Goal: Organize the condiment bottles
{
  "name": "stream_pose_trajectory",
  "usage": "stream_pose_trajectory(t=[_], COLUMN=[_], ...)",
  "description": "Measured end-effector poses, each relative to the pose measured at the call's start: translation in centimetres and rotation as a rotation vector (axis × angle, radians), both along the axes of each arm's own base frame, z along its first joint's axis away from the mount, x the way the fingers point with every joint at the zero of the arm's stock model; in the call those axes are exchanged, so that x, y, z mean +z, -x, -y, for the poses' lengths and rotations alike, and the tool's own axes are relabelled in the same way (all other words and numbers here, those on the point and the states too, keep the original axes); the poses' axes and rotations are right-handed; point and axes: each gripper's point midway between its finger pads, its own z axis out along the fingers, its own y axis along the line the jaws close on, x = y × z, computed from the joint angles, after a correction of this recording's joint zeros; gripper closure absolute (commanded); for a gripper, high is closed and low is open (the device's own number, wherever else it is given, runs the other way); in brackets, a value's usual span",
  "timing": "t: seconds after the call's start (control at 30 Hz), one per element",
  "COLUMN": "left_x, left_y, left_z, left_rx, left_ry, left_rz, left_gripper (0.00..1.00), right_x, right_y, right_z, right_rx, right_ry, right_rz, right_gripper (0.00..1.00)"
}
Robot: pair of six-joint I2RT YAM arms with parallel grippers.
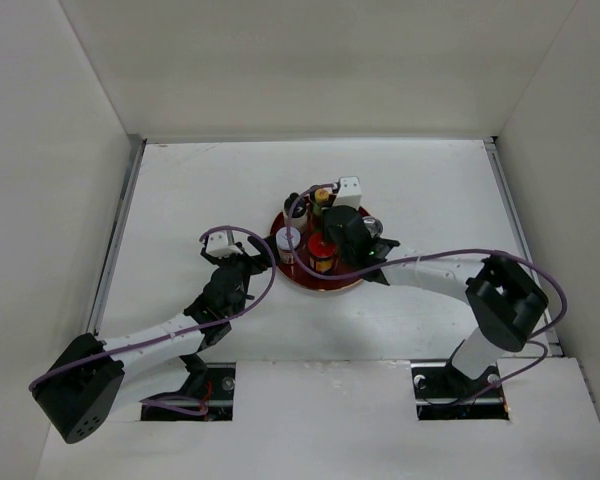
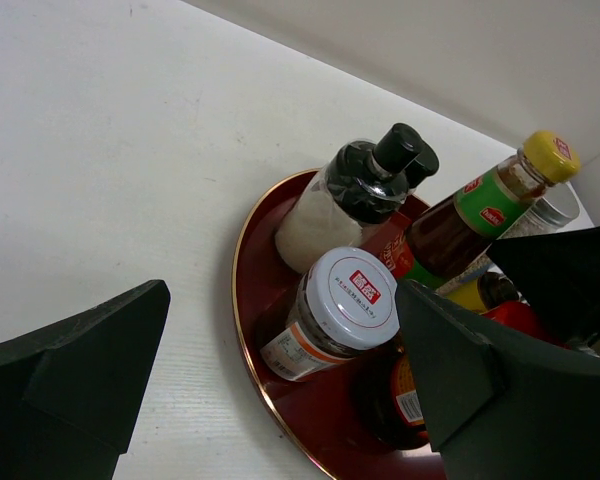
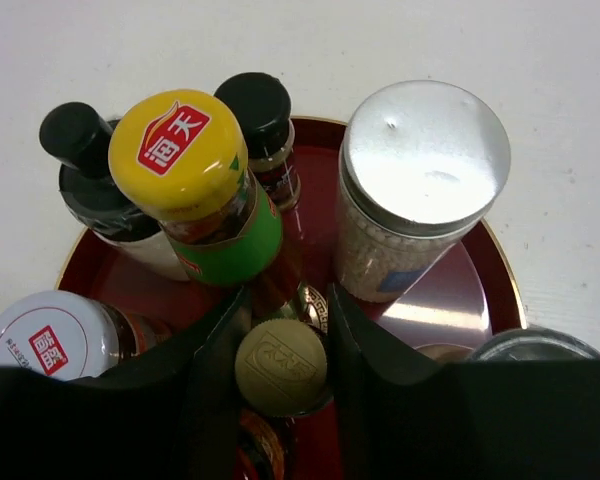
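Several condiment bottles stand crowded on a round red tray. In the right wrist view they are a yellow-capped, green-labelled bottle, a black-capped bottle, a white bottle with a black spout, a silver-lidded jar and a white-capped jar. My right gripper is over the tray's middle, its fingers closed on a small bottle with a pale yellow cap. My left gripper is open at the tray's left rim, with the white-capped jar ahead between its fingers.
White enclosure walls rise at the left, right and back of the white table. A red-capped dark bottle stands at the tray's front. A clear jar rim shows at the lower right. Purple cables loop off both wrists.
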Motion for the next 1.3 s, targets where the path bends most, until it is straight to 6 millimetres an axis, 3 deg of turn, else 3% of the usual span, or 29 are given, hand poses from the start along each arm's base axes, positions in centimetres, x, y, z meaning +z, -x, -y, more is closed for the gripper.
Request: stream_pose_trajectory(t=[0.23, 0.33, 0.4, 0.5, 0.53, 0.63, 0.7, 0.83, 1.0, 1.13, 1.3], left_x=[0.0, 0.0, 0.0, 0.0, 0.0, -0.2, -0.4, -0.5, -0.2, -0.4, -1.4], left_y=[0.0, 0.0, 0.0, 0.0, 0.0, 0.0, 0.0, -0.4, -1.1, -1.3, -1.4], left_z=[0.0, 0.0, 0.0, 0.0, -0.1, -0.1, -0.2, 0.0, 0.4, -0.1, -0.7], left_rx=[0.000, 0.000, 0.001, 0.002, 0.004, 0.007, 0.009, 0.016, 0.029, 0.055, 0.088], left_ry=[0.000, 0.000, 0.000, -0.001, -0.001, -0.006, -0.013, -0.036, -0.063, -0.077, -0.104], left_rz=[0.000, 0.000, 0.000, 0.000, -0.001, -0.006, -0.013, -0.038, -0.067, -0.082, -0.108], left_gripper=[0.00, 0.00, 0.00, 0.00, 0.00, 0.00, 0.00, 0.00, 0.00, 0.00, 0.00], right_x=[0.5, 1.7, 3.3, 7.5, 9.1, 12.8, 13.9, 12.4, 7.5, 3.8, 0.9], right_y=[-0.5, -0.4, -0.1, 0.9, 1.4, 3.1, 4.5, 6.6, 7.5, 8.1, 8.1], right_z=[0.1, 0.5, 0.9, 2.1, 2.6, 4.3, 5.8, 9.6, 15.2, 17.4, 19.6], right_rx=[-0.031, -0.040, -0.044, -0.054, -0.057, -0.065, -0.073, -0.115, -0.253, -0.327, -0.418], right_ry=[-0.017, -0.029, -0.055, -0.126, -0.157, -0.232, -0.271, -0.306, -0.330, -0.348, -0.370], right_rz=[0.031, 0.050, 0.074, 0.139, 0.166, 0.230, 0.257, 0.264, 0.231, 0.187, 0.152], right_gripper=[0.35, 0.28, 0.25, 0.16, 0.00, 0.00, 0.00, 0.00, 0.00, 0.00, 0.00])
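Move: My right hand already has the brown-capped bottle down at the tray's middle, its centre some 3 cm below my pads. From that hand, the red-lid jar is about 5 cm back and 3 cm left, and the silver-lid shaker about 2 cm back and 7 cm right. Some 5 cm ahead stand the green-label bottle, 3 cm left, and the bead shaker, 3 cm right. From my left hand the brown-capped bottle is roughly 20 cm right and 4 cm ahead. I open my right fingers wide, let go of the brown-capped bottle and lift clear of the crowded caps by about 14 cm, drawing back as I rise. Then I swing right and sink again to the open table right of the tray, ending about 20 cm right and 8 cm back, the wrist turning some 25 degrees clockwise and rolling left side up. Late on, my empty left hand eases slightly forward and down. ##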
